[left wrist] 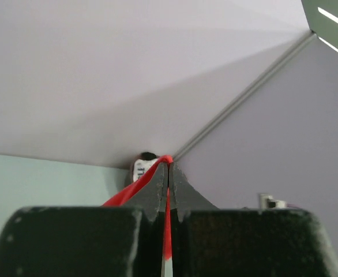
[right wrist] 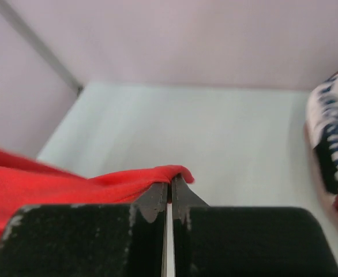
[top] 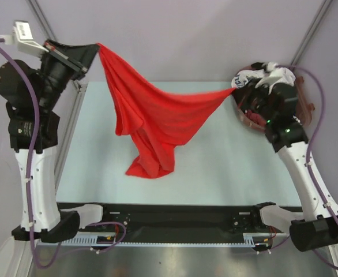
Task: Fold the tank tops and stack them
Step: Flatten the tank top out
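Note:
A bright red tank top (top: pixel 154 118) hangs stretched between my two grippers, its lower part drooping onto the pale table (top: pixel 215 161). My left gripper (top: pixel 95 51), high at the back left, is shut on one corner; red cloth (left wrist: pixel 128 193) shows pinched between its tips (left wrist: pixel 169 173). At the right, my right gripper (top: pixel 236 91) is shut on the other corner, and the cloth (right wrist: pixel 100 184) folds over its tips (right wrist: pixel 171 183). Other tank tops (top: pixel 264 78), white with print and dark, lie heaped behind the right gripper.
A reddish-brown basket (top: pixel 307 109) at the back right holds the heap of garments (right wrist: pixel 336 144). Metal frame posts (top: pixel 313 29) rise at the back corners against the grey walls. The black rail (top: pixel 175 222) with the arm bases runs along the near edge.

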Controlling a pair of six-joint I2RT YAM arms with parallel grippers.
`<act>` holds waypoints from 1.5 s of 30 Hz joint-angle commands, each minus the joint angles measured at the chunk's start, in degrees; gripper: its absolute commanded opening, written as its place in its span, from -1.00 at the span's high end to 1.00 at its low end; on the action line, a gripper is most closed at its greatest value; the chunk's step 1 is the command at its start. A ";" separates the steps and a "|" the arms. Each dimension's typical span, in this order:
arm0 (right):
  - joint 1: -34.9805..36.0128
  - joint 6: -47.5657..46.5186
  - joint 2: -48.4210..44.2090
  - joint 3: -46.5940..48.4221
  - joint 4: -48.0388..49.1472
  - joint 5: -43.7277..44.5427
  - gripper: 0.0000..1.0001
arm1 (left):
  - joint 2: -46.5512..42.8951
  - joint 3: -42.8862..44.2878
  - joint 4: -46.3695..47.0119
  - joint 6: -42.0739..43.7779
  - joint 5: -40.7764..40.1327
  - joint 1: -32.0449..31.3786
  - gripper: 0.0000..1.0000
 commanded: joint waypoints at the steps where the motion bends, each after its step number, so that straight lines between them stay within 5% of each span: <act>1: -7.54 5.30 1.81 15.15 -2.45 -10.67 1.00 | 1.16 4.52 5.22 -4.99 7.71 9.70 0.99; 8: -7.47 4.08 1.39 34.96 -4.84 -10.94 1.00 | -3.90 11.22 7.68 -5.01 11.88 17.55 0.99; 20: -8.08 2.68 -12.78 39.80 0.82 -14.55 1.00 | -23.27 6.37 4.44 7.30 5.20 17.55 0.99; 27: -8.52 3.55 -4.70 45.79 -1.84 -15.16 1.00 | -16.95 6.29 2.94 5.29 7.65 17.47 1.00; 38: -8.52 7.51 10.15 37.71 2.64 -14.29 1.00 | -5.43 -11.72 19.10 0.19 13.28 17.46 0.99; 45: -8.26 9.00 22.44 46.04 3.79 -14.55 1.00 | 6.59 -5.16 20.44 -0.25 14.51 17.55 1.00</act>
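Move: Both shut hands already hold a corner of the tank top in the air. From the left hand, its hanging lower end lies about 14 cm to the right, roughly level fore and aft, and some 57 cm below. From the right hand that end is about 27 cm to the left, 7 cm back and 34 cm below; the laundry basket stands some 25 cm ahead, 22 cm to the right and 28 cm lower. Still pinching, both hands swing the tank top back some 30 cm while rising, then forward and down. ##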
